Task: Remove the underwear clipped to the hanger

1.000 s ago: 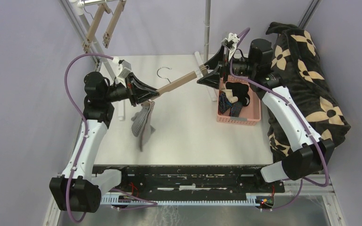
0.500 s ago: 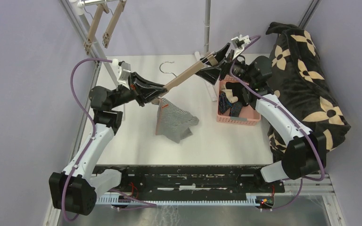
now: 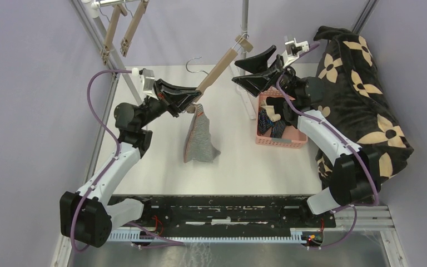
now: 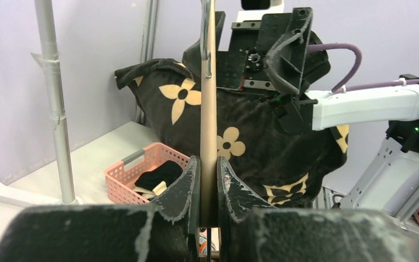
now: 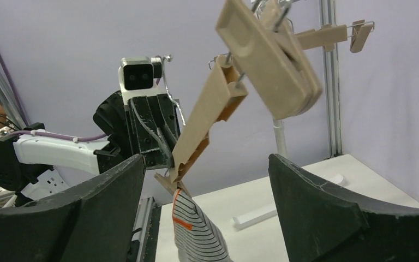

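My left gripper (image 3: 186, 101) is shut on the low end of a tan wooden hanger (image 3: 218, 68), which slopes up to the right. The grey-and-white striped underwear (image 3: 199, 136) hangs from the hanger's lower clip, its bottom hanging free above the table. In the left wrist view my fingers (image 4: 187, 183) clamp the hanger bar (image 4: 208, 109). My right gripper (image 3: 257, 68) is open and empty, just right of the hanger's upper clip (image 5: 275, 63); the striped pair (image 5: 196, 229) hangs beyond it. The black pair (image 3: 281, 105) and the navy striped pair (image 3: 269, 124) lie in the pink basket (image 3: 281, 143).
A black blanket with tan flowers (image 3: 361, 100) is draped at the right edge. A rack pole (image 3: 244, 22) stands on the back of the table with its white foot (image 3: 243, 94). More tan hangers (image 3: 123, 28) hang at the top left.
The right gripper has come off the hanger's upper end and stands open. The left arm has tilted the hanger up more steeply, and the striped underwear has swung under the lower clip.
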Action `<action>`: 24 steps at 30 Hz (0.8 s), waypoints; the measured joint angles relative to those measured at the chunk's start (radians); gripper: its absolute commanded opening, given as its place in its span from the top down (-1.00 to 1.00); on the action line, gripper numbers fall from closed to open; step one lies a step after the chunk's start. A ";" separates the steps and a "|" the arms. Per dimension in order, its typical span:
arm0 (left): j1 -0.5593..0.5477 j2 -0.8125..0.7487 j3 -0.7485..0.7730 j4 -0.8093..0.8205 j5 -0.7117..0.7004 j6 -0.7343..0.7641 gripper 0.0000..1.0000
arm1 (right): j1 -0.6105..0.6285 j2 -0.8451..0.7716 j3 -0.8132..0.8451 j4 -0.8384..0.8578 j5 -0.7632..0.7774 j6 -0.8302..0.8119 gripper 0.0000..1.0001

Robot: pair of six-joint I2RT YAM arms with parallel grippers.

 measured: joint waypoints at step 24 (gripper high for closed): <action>-0.124 0.156 0.007 0.220 -0.053 -0.073 0.94 | 0.038 0.017 0.001 0.008 0.033 -0.002 -0.36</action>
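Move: The hanger's bar, its lower end still pinched in the left fingers and its upper end free, crosses in front of the open right hand about 6 cm to its left, level fore-and-aft and some 1 cm higher. The free end's clip is roughly 5 cm ahead, 1 cm left and 5 cm above that hand; the striped underwear hangs some 12 cm left, 6 cm back and 14 cm below. From the left hand, the right fingers are about 12 cm right, 5 cm ahead and 3 cm up. The hanger's upper half is carried rightward in between the right fingers: the left hand keeps its pinch on the lower end and travels about 4 cm right, bowing forward a centimetre and back on the way, with a slight clockwise turn. The right hand eases roughly 1 cm left to meet the bar and, from wide open, starts to close around it without yet shutting. ##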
